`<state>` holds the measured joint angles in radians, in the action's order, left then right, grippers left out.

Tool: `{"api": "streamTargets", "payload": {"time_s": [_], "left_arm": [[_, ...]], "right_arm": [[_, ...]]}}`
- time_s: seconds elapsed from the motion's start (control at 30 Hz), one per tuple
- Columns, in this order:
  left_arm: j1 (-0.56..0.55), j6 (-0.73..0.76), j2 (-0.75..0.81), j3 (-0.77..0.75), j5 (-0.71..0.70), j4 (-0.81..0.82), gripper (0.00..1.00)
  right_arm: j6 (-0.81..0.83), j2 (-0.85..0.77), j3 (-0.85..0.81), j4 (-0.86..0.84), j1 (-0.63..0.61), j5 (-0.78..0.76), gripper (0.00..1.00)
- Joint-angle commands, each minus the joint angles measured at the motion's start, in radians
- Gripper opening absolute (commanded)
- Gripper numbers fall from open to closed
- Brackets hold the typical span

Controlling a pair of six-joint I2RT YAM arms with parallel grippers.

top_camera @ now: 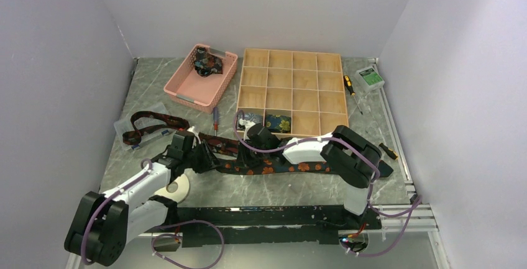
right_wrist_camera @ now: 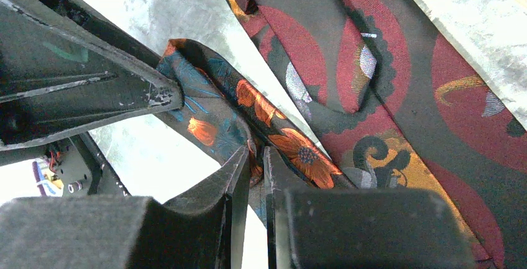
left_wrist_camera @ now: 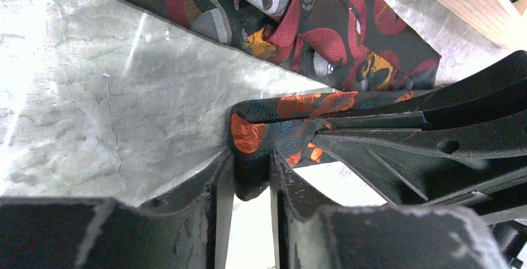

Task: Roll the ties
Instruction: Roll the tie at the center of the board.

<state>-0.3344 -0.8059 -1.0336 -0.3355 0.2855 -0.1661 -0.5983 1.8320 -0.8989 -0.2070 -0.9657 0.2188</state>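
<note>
A dark navy tie with orange flowers [top_camera: 292, 168] lies across the table's middle, its left end folded up. My left gripper [top_camera: 210, 159] is closing on that folded end [left_wrist_camera: 248, 135], jaws [left_wrist_camera: 252, 171] close around the fabric. My right gripper [top_camera: 245, 152] is shut on the same tie [right_wrist_camera: 211, 120] right beside it, fingers [right_wrist_camera: 253, 164] pinching a fold. A maroon tie [top_camera: 220, 145] with red and yellow print lies just behind, also in the left wrist view [left_wrist_camera: 311, 27] and the right wrist view [right_wrist_camera: 385, 82]. Each gripper's black fingers show in the other's wrist view.
A wooden divided box [top_camera: 292, 92] holds two rolled ties [top_camera: 278, 122]. A pink basket [top_camera: 186, 86] holds more ties. The maroon tie's other end lies far left. A white tape ring [top_camera: 177, 188] sits by the left arm. Screwdrivers [top_camera: 351, 86] and a green box [top_camera: 371, 77] lie at the right.
</note>
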Motion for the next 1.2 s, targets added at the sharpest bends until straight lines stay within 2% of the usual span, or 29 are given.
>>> {"api": "streamTargets", "payload": {"time_s": [0.0,0.17,0.23,0.33,0.4,0.53,0.73,0.9,1.17], "left_arm": [[0.005,0.005,-0.024,-0.004,0.056,0.065,0.28],[0.004,0.007,-0.012,-0.007,0.062,0.049,0.12],[0.004,0.004,0.0,-0.014,0.052,0.027,0.04],[0.005,-0.001,0.024,-0.018,0.013,-0.01,0.03],[0.005,-0.013,0.037,-0.011,-0.015,-0.025,0.03],[0.001,-0.058,0.079,0.021,-0.043,-0.027,0.03],[-0.037,-0.1,0.166,0.004,-0.149,-0.135,0.03],[-0.049,-0.083,0.16,-0.014,-0.183,-0.161,0.03],[-0.064,-0.099,0.163,0.01,-0.189,-0.146,0.03]], "right_arm": [[0.012,-0.02,0.032,0.021,-0.002,-0.016,0.17],[0.014,-0.022,0.023,0.028,-0.003,-0.016,0.18],[0.008,-0.039,0.014,0.033,-0.001,-0.02,0.23],[0.012,-0.085,-0.001,0.061,0.001,-0.043,0.41],[0.026,-0.125,0.0,0.083,0.001,-0.061,0.45],[0.06,-0.207,0.039,0.123,-0.008,-0.094,0.43],[0.081,-0.352,0.173,0.151,-0.021,-0.117,0.29],[0.107,-0.442,0.239,0.253,-0.022,-0.295,0.44],[0.147,-0.409,0.237,0.314,-0.051,-0.393,0.44]]}}
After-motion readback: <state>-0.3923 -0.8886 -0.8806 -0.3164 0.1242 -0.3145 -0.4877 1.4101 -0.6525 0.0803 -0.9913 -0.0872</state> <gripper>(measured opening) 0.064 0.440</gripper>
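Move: The folded left end of the orange-flowered tie already lies between the left fingertips, about 1 cm below the hand point. From this hand the burgundy tie's near stretch is some 7 cm ahead and 4 cm right, and the tape roll about 9 cm back and 17 cm left. From the right hand, the doubled stretch it goes to is roughly 11 cm right and 1 cm back, slightly below; the wooden box's near-left corner is about 10 cm straight ahead. The flowered tie's folded end is pinched as the left fingers close on it; the left hand then draws it about 2 cm left and a little back. The right hand opens, lets go of its pinch, lifts about 5 cm and arcs some 11 cm right along the tie, sinking again with fingers parted just over its near edge and tilting about 15 degrees. ##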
